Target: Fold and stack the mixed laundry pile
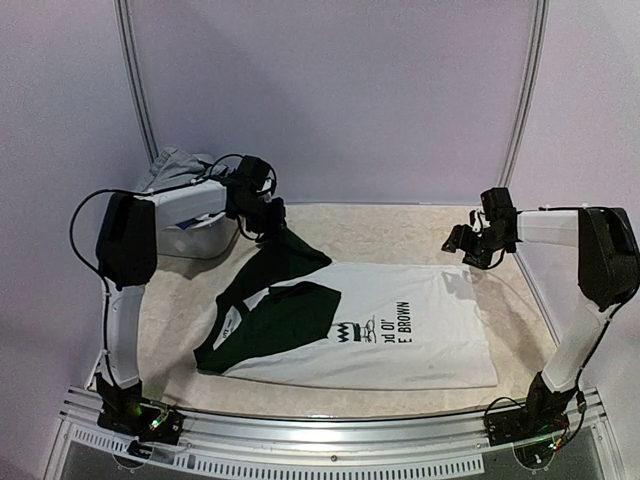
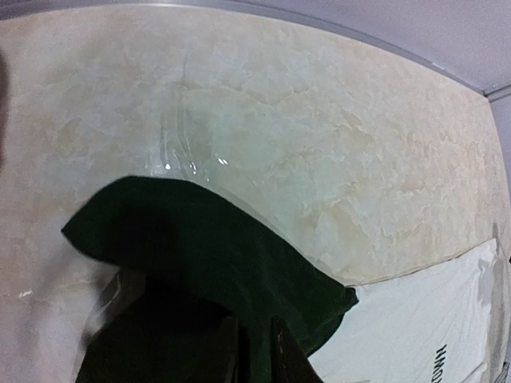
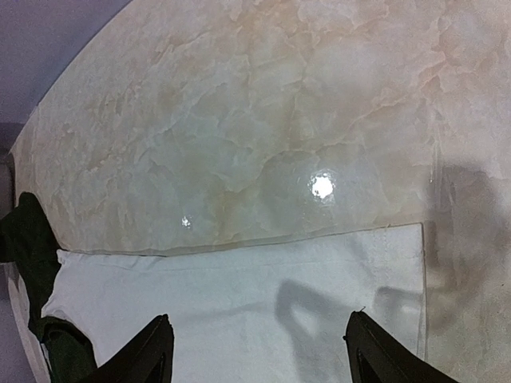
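A white T-shirt (image 1: 420, 340) with black print lies flat on the table, collar to the left. Its near dark green sleeve (image 1: 280, 315) is folded over the chest. The far green sleeve (image 1: 285, 255) is lifted off the table, and my left gripper (image 1: 272, 215) is just opening over it. In the left wrist view the green sleeve (image 2: 200, 255) drapes down below the fingers of the left gripper (image 2: 255, 351). My right gripper (image 1: 462, 240) hovers open above the shirt's far right hem. The right wrist view shows the right gripper (image 3: 259, 351) with nothing between its fingers, over the white cloth (image 3: 239, 303).
A white basket (image 1: 200, 235) stands at the back left behind the left arm, with grey cloth (image 1: 175, 165) hanging out of it. Bare marbled tabletop (image 1: 400, 230) lies beyond the shirt. Walls close off the back and sides.
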Controlling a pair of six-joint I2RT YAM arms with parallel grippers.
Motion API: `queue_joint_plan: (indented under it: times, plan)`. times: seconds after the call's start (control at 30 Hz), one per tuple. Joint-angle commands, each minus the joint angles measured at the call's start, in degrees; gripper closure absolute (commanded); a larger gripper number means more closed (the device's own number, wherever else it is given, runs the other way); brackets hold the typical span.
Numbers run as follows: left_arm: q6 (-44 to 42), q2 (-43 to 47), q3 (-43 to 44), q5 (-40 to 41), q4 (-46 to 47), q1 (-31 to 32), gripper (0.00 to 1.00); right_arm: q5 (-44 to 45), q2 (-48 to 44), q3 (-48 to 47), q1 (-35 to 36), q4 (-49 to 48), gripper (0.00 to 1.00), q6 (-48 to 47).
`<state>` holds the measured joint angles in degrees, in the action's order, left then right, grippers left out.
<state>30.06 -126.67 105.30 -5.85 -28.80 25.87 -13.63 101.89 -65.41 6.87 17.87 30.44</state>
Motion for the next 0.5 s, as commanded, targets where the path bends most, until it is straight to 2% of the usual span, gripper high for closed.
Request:
queue_joint_plan:
  times: [0.0, 0.23, 0.3, 0.37, 0.47]
  plan:
    - [-0.85, -3.33, 2.70, 0.84, -1.39, 0.18, 0.83, 0.04, 2.03, -0.78, 0.29, 1.01, 0.25, -0.89]
    - [-1.27, -6.28, 4.41, 1.78, -1.43, -0.82, 0.85, -0.49, 2.62, -0.46, 0.29, 0.72, 0.25, -1.15]
    - [-1.03, -5.44, 2.99, 3.14, -0.70, -1.67, 0.79, -0.62, 2.58, -0.40, 0.33, 0.78, 0.25, -1.19]
    - [-0.42, -4.40, 0.80, 3.45, 0.63, -3.38, 0.65, -0.80, 2.61, -0.27, 0.32, 0.73, 0.25, -1.25]
    - [-0.98, -4.56, 0.67, 3.60, 0.69, -5.09, 0.51, -1.01, 2.62, -0.13, 0.33, 0.47, 0.25, -1.45]
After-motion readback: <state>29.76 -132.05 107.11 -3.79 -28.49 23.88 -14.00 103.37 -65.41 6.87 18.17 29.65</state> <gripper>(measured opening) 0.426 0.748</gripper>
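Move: The far green sleeve lies about 8 cm below the left hand, its middle some 3 cm to the right and level fore and aft. The laundry bin stands about 22 cm to that hand's left and 3 cm farther out; the folded near sleeve lies roughly 19 cm back and 8 cm right of it. From the right hand, the far sleeve is about 45 cm left and 5 cm ahead. The left hand sinks some 4 cm towards the far sleeve, edging forward, then left as its fingers open partway. ##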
